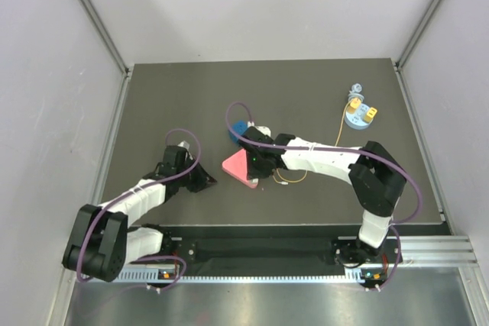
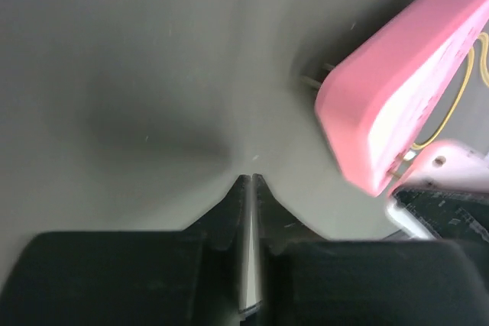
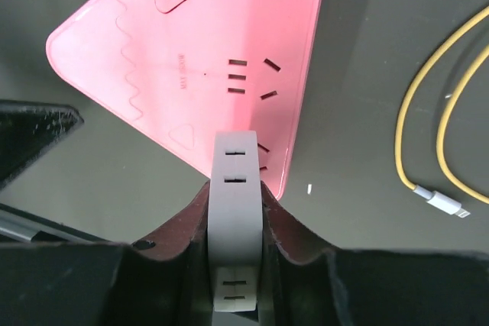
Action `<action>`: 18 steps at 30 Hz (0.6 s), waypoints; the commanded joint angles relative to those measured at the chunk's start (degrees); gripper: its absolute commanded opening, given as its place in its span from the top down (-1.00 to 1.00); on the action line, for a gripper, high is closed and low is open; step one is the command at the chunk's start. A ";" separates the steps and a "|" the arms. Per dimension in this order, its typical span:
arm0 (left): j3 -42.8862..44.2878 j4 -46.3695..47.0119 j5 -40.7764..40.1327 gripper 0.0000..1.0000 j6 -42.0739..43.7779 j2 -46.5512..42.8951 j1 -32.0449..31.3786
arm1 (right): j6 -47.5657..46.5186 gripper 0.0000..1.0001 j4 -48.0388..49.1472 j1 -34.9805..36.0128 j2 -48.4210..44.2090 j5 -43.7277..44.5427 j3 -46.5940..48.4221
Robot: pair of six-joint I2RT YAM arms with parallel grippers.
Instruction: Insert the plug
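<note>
A small yellow block on a thin yellow cable [image 1: 341,129] sits at the blue round stand [image 1: 359,120] at the back right, far from both grippers. My right gripper [image 1: 260,167] [image 3: 235,182] is shut on the plug, a white slotted adapter block [image 3: 235,211], which it holds over the near edge of the pink triangular power strip [image 1: 238,166] [image 3: 199,43]. My left gripper [image 1: 203,181] [image 2: 252,178] is shut on nothing, low over the table just left of the pink strip [image 2: 397,97].
The yellow cable [image 3: 412,135] loops on the table right of the strip and ends in a small white connector [image 3: 445,204]. A second yellow block [image 1: 370,114] lies on the blue stand. A blue object [image 1: 240,129] sits behind the right wrist. Grey walls enclose the dark table [image 1: 191,104].
</note>
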 commanded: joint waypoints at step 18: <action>7.51 8.61 8.07 -0.09 11.36 2.90 -0.29 | -18.15 1.00 -13.17 -8.02 4.73 -1.60 8.94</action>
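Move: The right hand already holds the white plug at one end of the pink power strip; the strip's middle lies about 4 cm ahead, 4 cm left and 3 cm below it. The blue box is some 14 cm ahead and 5 cm left, the yellow cable's white tip 8 cm right, about level fore and aft, both lower down. From the left hand, empty and nearly shut, the strip's middle is roughly 4 cm ahead and 9 cm right, at about its height. To the right and somewhat forward, about 5 cm at constant height, the right hand carries the gripped plug towards the cable tip, turning slightly counter-clockwise and keeping its hold. The left hand opens its fingers to about half, edges back, then rises roughly 5 cm while going 3 cm forward, dips a little at the end and lifts its fingertips some 10 degrees, touching nothing. ##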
